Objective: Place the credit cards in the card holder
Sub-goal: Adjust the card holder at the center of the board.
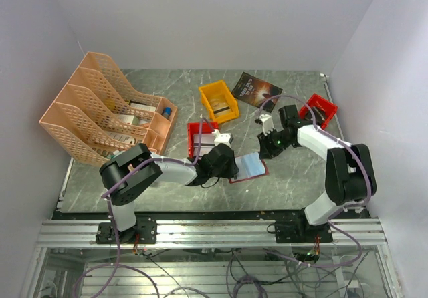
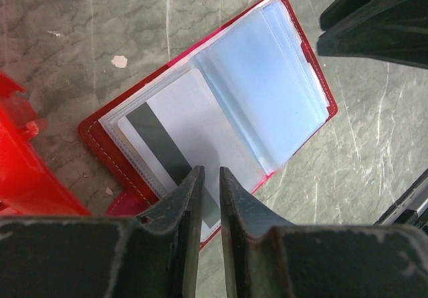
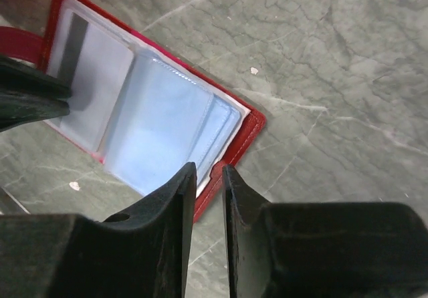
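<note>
The dark-red card holder (image 1: 249, 166) lies open on the table between both grippers, its pale bluish pockets (image 2: 267, 91) facing up. A white credit card with a dark stripe (image 2: 180, 121) rests flat on its left page, also seen in the right wrist view (image 3: 93, 77). My left gripper (image 2: 212, 171) hovers over that card's near end with its jaws a narrow gap apart and nothing between them. My right gripper (image 3: 208, 168) stands over the holder's right edge (image 3: 244, 134), likewise narrowly open and empty. Each gripper's dark fingers (image 2: 374, 17) show in the other's view.
A red bin (image 1: 200, 137) sits just behind the left wrist, close on its left (image 2: 27, 171). Further back are a yellow bin (image 1: 219, 101), a dark booklet (image 1: 257, 89), another red bin (image 1: 319, 109) and an orange file rack (image 1: 107, 107).
</note>
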Robot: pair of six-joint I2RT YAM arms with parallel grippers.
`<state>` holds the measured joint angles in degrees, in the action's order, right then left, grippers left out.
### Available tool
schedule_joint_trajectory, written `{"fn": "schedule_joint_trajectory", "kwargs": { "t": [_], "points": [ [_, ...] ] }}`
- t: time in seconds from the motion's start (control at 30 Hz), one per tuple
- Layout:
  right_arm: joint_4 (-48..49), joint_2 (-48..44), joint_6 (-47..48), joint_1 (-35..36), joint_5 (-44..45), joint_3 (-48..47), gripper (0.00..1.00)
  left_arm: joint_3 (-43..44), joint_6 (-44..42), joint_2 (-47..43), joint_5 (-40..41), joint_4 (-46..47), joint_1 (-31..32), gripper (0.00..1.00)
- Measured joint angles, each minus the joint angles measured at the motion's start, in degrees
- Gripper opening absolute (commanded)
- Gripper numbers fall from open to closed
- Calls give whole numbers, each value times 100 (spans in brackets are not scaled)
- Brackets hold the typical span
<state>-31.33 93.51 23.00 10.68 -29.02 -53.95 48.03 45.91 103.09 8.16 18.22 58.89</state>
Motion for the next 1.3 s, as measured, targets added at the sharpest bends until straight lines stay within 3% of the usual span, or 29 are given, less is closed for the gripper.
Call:
{"fn": "schedule_joint_trajectory", "kwargs": {
  "t": [0.1,0.2,0.3,0.4,0.57,1.3],
  "points": [
    [28,-348,15,-66,-223,66,12,17,-33,0,-42,-28,0,28],
    [66,-557,44,-109,-1021,70,1,33,-76,-48,-92,-109,0,28],
    [-133,-236,162,-28,-1880,-70,0,33,-142,-201,-101,-208,0,28],
    [-345,448,260,317,-2197,-326,0,33,-208,-442,-101,-219,0,28],
    [-319,651,90,907,-2070,-245,0,33,-238,-531,-122,-177,0,26],
    [-107,651,-177,885,-817,-203,0,11,-232,90,-238,164,-74,24]
  ]
}}
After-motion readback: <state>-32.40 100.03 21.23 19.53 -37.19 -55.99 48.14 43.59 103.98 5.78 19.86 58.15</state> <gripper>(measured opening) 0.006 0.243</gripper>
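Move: The open card holder's middle lies about 8 cm left of the right hand, 2 cm back and 2 cm below. Of that hand, the white card is some 11 cm left and 3 cm back, the red box 25 cm left and 5 cm ahead, and the yellow box 19 cm left and 23 cm ahead. From the left hand, the card holder's middle is roughly 5 cm right, 3 cm ahead and 1 cm lower. Lifting about 4 cm off the card holder's outer right edge, the right hand shuts its fingers, swings left and back across the blue right page to near the fold, sinks onto it, then slides back about 3 cm right and forward along the page. Meanwhile the left hand rises about 3.5 cm and returns its fingertips to the white card. ##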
